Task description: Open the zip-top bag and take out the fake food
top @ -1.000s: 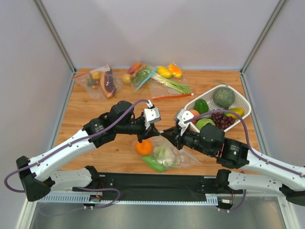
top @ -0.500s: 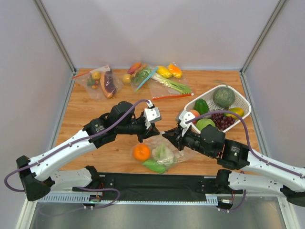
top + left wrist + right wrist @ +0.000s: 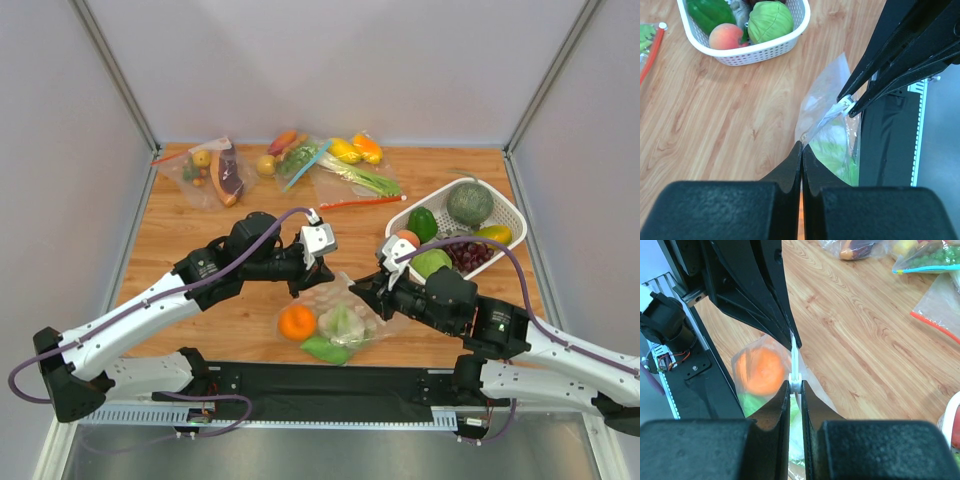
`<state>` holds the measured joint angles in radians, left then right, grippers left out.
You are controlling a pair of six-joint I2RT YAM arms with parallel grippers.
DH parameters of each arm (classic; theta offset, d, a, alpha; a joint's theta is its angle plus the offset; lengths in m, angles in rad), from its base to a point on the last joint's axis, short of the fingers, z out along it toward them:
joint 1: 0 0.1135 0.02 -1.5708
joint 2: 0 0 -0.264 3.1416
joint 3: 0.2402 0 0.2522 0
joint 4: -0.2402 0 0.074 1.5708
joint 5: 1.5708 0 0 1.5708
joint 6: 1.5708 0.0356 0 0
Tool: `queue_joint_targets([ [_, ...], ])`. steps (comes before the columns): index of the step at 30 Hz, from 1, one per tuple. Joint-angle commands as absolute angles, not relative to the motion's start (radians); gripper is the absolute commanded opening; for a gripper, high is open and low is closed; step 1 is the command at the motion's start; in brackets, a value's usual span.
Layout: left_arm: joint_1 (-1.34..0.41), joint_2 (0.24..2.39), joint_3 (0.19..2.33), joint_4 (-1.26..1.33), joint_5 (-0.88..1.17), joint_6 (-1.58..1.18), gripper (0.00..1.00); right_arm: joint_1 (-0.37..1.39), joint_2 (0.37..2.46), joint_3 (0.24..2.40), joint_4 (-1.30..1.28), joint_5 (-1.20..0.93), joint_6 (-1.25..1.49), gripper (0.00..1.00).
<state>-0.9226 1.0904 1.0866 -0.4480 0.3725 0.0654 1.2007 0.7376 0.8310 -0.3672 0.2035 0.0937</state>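
The zip-top bag (image 3: 370, 318) hangs low over the near middle of the table, stretched between both grippers. Inside it are the fake food pieces: a round orange (image 3: 297, 322), a white cauliflower (image 3: 343, 322) and a glossy green piece (image 3: 325, 349). My left gripper (image 3: 298, 287) is shut on the bag's top corner (image 3: 807, 131). My right gripper (image 3: 357, 287) is shut on the white zip slider (image 3: 796, 384), a short way along the strip from the left fingers (image 3: 785, 325). Through the plastic in the right wrist view, the orange (image 3: 760, 371) shows blurred.
A white basket (image 3: 513, 212) at the right holds a dark melon, grapes, a green pepper and other toy food. Several other filled bags (image 3: 215, 172) (image 3: 350, 175) lie along the back edge. The arms' black base bar (image 3: 330, 380) runs just below the bag.
My right gripper has slid a little right and toward the near edge with the slider. The bag has sagged lower, and the orange has shifted down and slightly left. The left gripper has stayed put.
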Motion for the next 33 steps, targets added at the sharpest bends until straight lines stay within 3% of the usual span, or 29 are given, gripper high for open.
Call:
queue_joint_targets([
  [1,-0.899,1.057,1.092,-0.436,0.321,0.068,0.0,1.201,0.709,0.827,-0.403,0.225,0.113,0.0],
  [33,-0.729,1.078,1.1,-0.449,0.16,0.006,0.0,1.201,0.643,0.796,-0.468,0.253,0.149,0.0],
])
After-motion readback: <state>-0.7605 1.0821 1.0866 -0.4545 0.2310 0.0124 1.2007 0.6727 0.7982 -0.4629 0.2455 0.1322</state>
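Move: The bag's white zip slider, in the right gripper, sits about 4 cm right and 3 cm back of the left fingertips, level with them. From the right hand, the bag corner pinched by the left is 4 cm left and 3 cm ahead, level. From the left hand, inside the bag and 13 cm below, the orange is some 6 cm left and 3 cm back, the lettuce 4 cm right and 6 cm back; the leek bag is about 27 cm ahead and 7 cm right. Keep the right gripper's pinch on the zip slider and draw it right and down, about 3 cm. Meanwhile keep the left fingers shut on the bag corner and, after a slight lift, swing that corner forward and left away from the slider, gaining speed to about 8 cm and turning the wrist nearly 20 degrees counter-clockwise. ##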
